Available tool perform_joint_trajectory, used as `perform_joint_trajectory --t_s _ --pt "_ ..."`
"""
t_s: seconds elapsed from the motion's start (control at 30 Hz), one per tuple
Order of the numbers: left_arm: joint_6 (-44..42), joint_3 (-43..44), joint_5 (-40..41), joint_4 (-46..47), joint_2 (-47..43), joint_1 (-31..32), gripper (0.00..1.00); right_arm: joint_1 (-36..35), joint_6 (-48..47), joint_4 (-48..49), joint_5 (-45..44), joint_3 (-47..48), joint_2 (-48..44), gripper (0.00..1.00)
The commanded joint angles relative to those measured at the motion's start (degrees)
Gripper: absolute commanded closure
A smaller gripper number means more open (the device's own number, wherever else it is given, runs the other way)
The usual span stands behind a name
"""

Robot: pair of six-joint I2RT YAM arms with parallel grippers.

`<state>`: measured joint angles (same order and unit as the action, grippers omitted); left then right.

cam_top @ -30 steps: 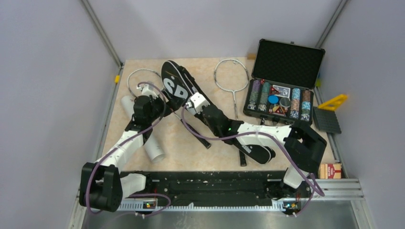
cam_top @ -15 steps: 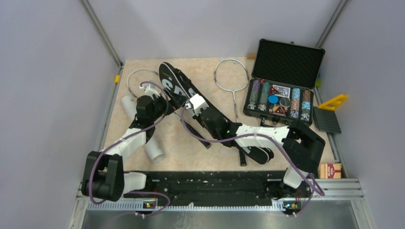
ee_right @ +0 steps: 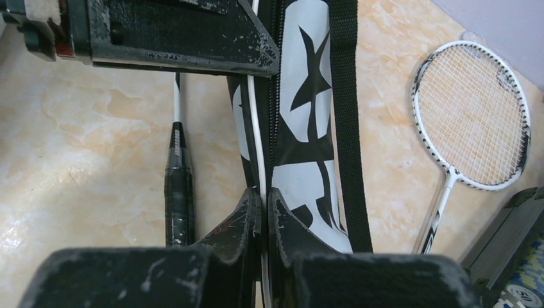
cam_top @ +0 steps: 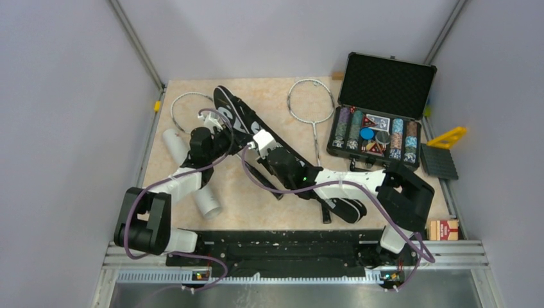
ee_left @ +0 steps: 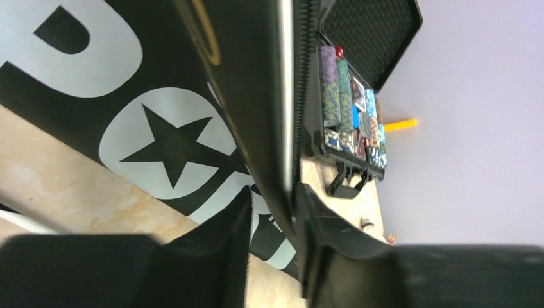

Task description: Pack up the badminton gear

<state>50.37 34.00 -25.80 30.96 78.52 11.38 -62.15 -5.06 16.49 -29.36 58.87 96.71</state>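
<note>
The long black bag [cam_top: 232, 109] with white lettering lies slantwise across the table, its near flap lifted on edge. My left gripper [cam_top: 224, 125] has its fingers on either side of that flap's edge [ee_left: 282, 128], closing on it [ee_left: 272, 192]. Just to its right, my right gripper [cam_top: 251, 142] is shut on the bag's white-piped rim [ee_right: 263, 205]. One racket's head [cam_top: 186, 102] shows at the far left; its black handle [ee_right: 176, 186] lies beside the bag. The other racket [cam_top: 311, 102] lies apart, also visible in the right wrist view [ee_right: 471, 115]. The white tube [cam_top: 208, 202] lies under my left arm. No shuttlecocks show.
An open black case of poker chips [cam_top: 378, 122] stands at the right, also in the left wrist view [ee_left: 349, 109]. A yellow piece [cam_top: 449, 136], a black ribbed block [cam_top: 439, 162] and a small box [cam_top: 442, 228] lie beyond the table's right edge. Grey walls close in on both sides.
My left gripper has moved right onto the bag's flap and is closing on it. The flap has tipped up on edge, hiding some lettering. My right gripper, still shut, shifted slightly left.
</note>
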Motion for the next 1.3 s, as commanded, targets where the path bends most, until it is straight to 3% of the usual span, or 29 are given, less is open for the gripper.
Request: perform_joint_trajectory --t_s 0.0,0.03,0.07,0.13,0.27,0.53,0.87,1.27 --pt "-1.8 2.0 -0.4 1.8 2.1 -0.1 0.79 -0.8 2.4 1.3 4.0 -0.3 -1.3 1.0" --pt "-2.1 2.1 -0.9 1.9 2.3 -0.1 0.96 -0.9 2.5 1.2 5.0 -0.5 -1.7 1.0" --pt "-2.5 2.2 -1.1 1.9 2.3 -0.1 1.0 -0.8 2.5 0.9 5.9 -0.8 -2.2 0.99" --pt "-3.6 2.1 -1.0 1.3 1.7 -0.1 1.0 -0.8 2.5 -0.2 7.0 -1.1 -3.1 0.93" --pt "-7.6 1.3 -0.3 -2.7 -1.4 -0.1 1.0 -0.8 3.0 -4.2 6.0 -1.2 -6.4 0.53" --pt "-15.8 -0.1 -0.8 -11.3 -9.5 -0.1 1.0 -0.7 0.1 -9.2 8.8 -4.7 -15.4 0.24" --pt "-18.3 -0.6 -2.4 -13.7 -12.6 -0.1 1.0 -0.5 -3.5 -24.6 9.1 -2.4 -16.3 0.24" --pt "-19.4 0.1 -2.4 -15.4 -12.7 -0.1 1.0 -0.6 -4.8 -27.7 2.0 -4.3 -19.5 0.24"
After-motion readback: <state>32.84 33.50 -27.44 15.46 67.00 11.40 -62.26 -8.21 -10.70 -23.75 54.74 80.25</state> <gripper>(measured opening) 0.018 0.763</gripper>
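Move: The racket bag's raised, white-piped edge is already between the left hand's half-open fingers. The right hand pinches the same edge; its next stretch towards the tail lies about 6 cm back, 8 right and 4 below the right hand. From the left hand, the racket handle lies 10 cm back, 5 right, 12 below; the shuttle tube 10 back, 25 left. The second racket is roughly 27 right and 7 ahead of the right hand. The bag's piped edge passes to the left hand: its fingers shut on it, then draw it about 3.5 cm back, rolling some 15 degrees left side up. The right fingers dip back, open about three quarters and let go, hop up about 4 cm and sink again, ending roughly 9 cm back and to the right, over the edge nearer the tail, rolled left side down. ##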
